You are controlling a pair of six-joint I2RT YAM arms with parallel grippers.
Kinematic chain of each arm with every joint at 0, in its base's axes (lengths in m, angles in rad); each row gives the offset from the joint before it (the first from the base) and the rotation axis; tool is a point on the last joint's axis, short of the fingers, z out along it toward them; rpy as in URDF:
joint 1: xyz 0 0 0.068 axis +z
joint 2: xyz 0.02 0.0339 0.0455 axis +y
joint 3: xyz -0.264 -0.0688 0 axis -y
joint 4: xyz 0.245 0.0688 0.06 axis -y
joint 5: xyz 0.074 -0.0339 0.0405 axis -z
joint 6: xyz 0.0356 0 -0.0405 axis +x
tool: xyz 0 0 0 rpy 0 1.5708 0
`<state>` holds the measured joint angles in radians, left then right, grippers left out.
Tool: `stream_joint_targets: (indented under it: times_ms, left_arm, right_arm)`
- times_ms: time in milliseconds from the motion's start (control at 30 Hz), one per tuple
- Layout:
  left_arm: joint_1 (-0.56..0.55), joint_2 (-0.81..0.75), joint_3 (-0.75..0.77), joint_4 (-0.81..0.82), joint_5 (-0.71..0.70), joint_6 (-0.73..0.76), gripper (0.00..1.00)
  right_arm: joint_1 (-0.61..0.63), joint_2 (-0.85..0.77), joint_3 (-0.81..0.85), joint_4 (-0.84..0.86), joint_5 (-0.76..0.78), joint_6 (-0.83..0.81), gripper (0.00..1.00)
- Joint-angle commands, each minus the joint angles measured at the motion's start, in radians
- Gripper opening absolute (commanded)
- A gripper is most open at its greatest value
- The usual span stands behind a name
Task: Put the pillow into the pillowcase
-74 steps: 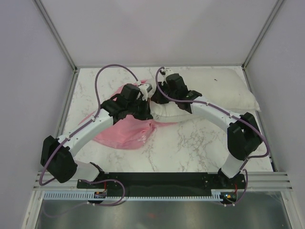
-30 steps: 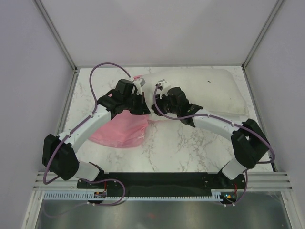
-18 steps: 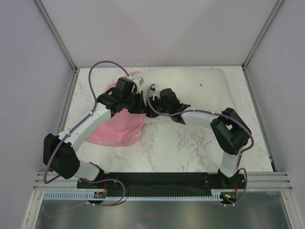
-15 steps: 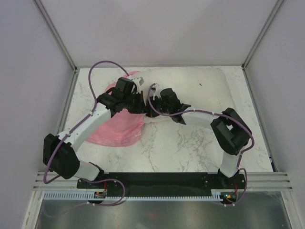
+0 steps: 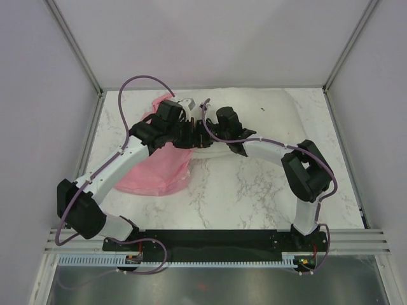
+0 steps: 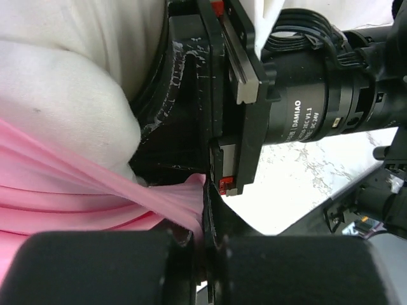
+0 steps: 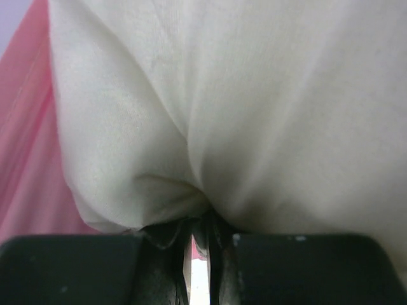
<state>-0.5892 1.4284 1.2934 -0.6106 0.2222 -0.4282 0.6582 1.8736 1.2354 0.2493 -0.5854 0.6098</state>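
Observation:
The white pillow [image 5: 276, 114] lies at the back of the marble table, its left end bunched between both grippers. The pink pillowcase [image 5: 159, 170] spreads on the left, its far edge lifted up near the left wrist. My left gripper [image 5: 189, 129] is shut on a fold of the pillowcase [image 6: 95, 203], pinched at the jaws [image 6: 205, 213]. My right gripper [image 5: 207, 132] sits close beside it, shut on a pucker of the pillow [image 7: 222, 114], with the pink pillowcase [image 7: 25, 165] just to its left. In the left wrist view the pillow [image 6: 63, 95] bulges above the pink fabric.
Grey enclosure walls and metal corner posts [image 5: 76, 47] ring the marble table [image 5: 241, 190]. Purple cables [image 5: 137, 86] loop above both arms. The right arm's elbow [image 5: 305, 175] sits folded at the right, and a black base rail [image 5: 216, 238] runs along the near edge.
The left gripper has moved slightly back and the right one a little toward the front left, staying close together. The pillow has been dragged left with the right gripper, and the pillowcase edge has risen at the back. The right elbow folded inward.

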Motion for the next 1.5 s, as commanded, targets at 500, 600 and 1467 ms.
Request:
stream_joint_targets:
  times_ms: [500,600,1467]
  left_arm:
    - [-0.228,0.01,0.161,0.179,0.365,-0.142,0.02]
    - [-0.228,0.018,0.191,0.213,0.423,-0.19,0.02]
    - [-0.032,0.01,0.109,0.009,-0.359,0.012,0.61]
  right_arm:
    - [0.035,0.162,0.147,0.022,0.223,0.082,0.0]
    - [0.038,0.182,0.13,0.016,0.26,0.077,0.0]
    - [0.006,-0.261,-0.152,0.145,0.154,0.016,0.0]
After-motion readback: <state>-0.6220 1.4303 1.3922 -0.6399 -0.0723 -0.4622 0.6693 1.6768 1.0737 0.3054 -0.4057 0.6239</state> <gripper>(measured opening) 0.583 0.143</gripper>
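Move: The left hand already pinches the pillowcase's mouth edge; the pillow corner is some 3 cm ahead of it, 2 cm to its right and 3 cm below. The right hand already grips that corner; from it the mouth edge lies about 3 cm back, 2 cm left and 3 cm up. The case's body spreads some 18 cm left, 12 cm back and 10 cm below it, the pillow's bulk roughly 20 cm right, 8 cm ahead and 5 cm below. Left releases the pillowcase edge, easing forward and up; right, still pinching the pillow corner, dips then rises 6 cm. ##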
